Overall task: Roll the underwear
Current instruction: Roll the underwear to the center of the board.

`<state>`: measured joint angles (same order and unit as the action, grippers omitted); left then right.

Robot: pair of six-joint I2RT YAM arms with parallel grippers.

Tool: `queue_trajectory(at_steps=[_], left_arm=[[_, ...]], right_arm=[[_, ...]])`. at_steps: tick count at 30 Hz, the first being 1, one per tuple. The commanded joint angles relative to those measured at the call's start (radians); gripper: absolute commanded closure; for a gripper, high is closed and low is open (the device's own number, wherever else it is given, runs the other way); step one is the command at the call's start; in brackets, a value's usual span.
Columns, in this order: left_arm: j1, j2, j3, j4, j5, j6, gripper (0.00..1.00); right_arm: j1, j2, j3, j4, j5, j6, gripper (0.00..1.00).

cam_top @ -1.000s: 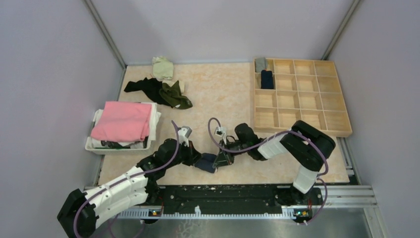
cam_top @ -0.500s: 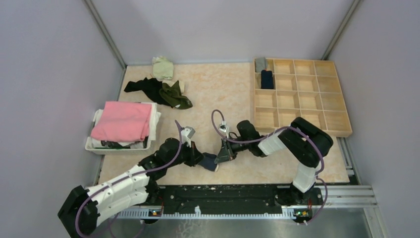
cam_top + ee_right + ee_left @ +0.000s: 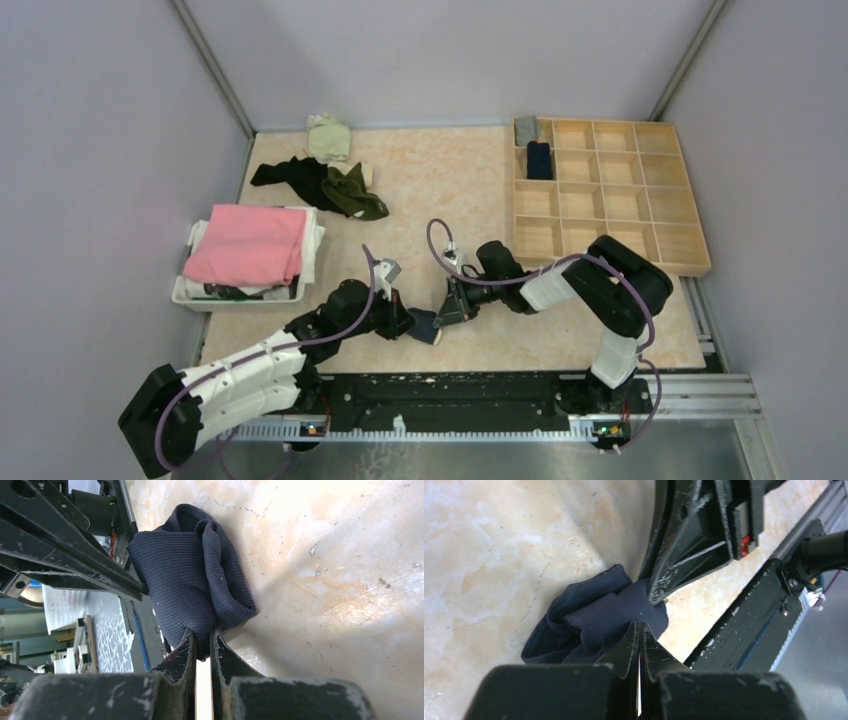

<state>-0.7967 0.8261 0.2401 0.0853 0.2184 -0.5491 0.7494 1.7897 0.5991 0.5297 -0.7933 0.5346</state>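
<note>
A small navy ribbed underwear (image 3: 424, 326) lies bunched and partly folded on the beige tabletop near the front edge, between my two grippers. My right gripper (image 3: 202, 636) is shut on its near edge, with fabric pinched between the fingers. My left gripper (image 3: 640, 626) is shut with nothing between its jaws, and its tips rest against the top of the navy underwear (image 3: 599, 620). The right gripper's fingers (image 3: 684, 555) show just beyond the cloth in the left wrist view. More underwear, black (image 3: 290, 175) and olive green (image 3: 352, 192), lies heaped at the back left.
A wooden compartment tray (image 3: 640, 215) sits at the right, with a grey roll (image 3: 525, 130) and a navy roll (image 3: 538, 159) in its far-left cells. A white basket (image 3: 190, 290) at the left holds a folded pink cloth (image 3: 250, 243). A pale cloth (image 3: 327, 135) lies by the back wall. The black front rail (image 3: 749, 620) runs close by.
My left arm has crept to the right, up against the navy underwear. The right gripper shifted slightly and stayed shut on the cloth, and the bundle moved a little to the right.
</note>
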Motion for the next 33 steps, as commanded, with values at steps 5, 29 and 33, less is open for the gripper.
queue_trajectory(at_steps=[5, 29, 33], left_arm=[[-0.008, 0.039, -0.057, 0.051, -0.255, -0.1, 1.0], [-0.009, 0.096, -0.113, 0.136, -0.223, -0.081, 1.0], [-0.015, 0.079, -0.125, 0.146, -0.191, -0.075, 1.0]], right_arm=[[-0.006, -0.03, 0.01, -0.121, 0.119, -0.045, 0.89], [-0.009, -0.156, 0.362, -0.669, 0.16, -0.366, 0.21], [-0.01, -0.091, 0.388, -0.688, 0.134, -0.342, 0.21]])
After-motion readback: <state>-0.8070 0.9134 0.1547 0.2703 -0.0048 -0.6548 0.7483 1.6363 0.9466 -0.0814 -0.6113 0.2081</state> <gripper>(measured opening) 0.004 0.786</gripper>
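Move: The rolled navy underwear is already pinched by its right end in the right hand; its middle lies about 3 cm left of that hand, 1 cm back and 1 cm lower. From the left hand, fingers shut, that middle is roughly 2 cm to the right, about level and some 5 cm below. The compartment tray's middle is about 28 cm ahead and 36 cm right of the right hand; the dark green cloth lies 28 cm ahead of the left hand and 12 cm to its left. The right hand spreads its fingers from nearly shut to wide, lets go of the underwear's right end and pulls off it, slowly at first and then quicker, ending about 6 cm higher and 5 cm farther forward after a small dip, the wrist tilting by nearly 20 degrees. Meanwhile the left hand, fingers still shut, moves some 3 cm forward and 2.5 cm down onto the top of the bundle, swinging about 15 degrees counter-clockwise, and stays there with its fingertips resting on the cloth. ##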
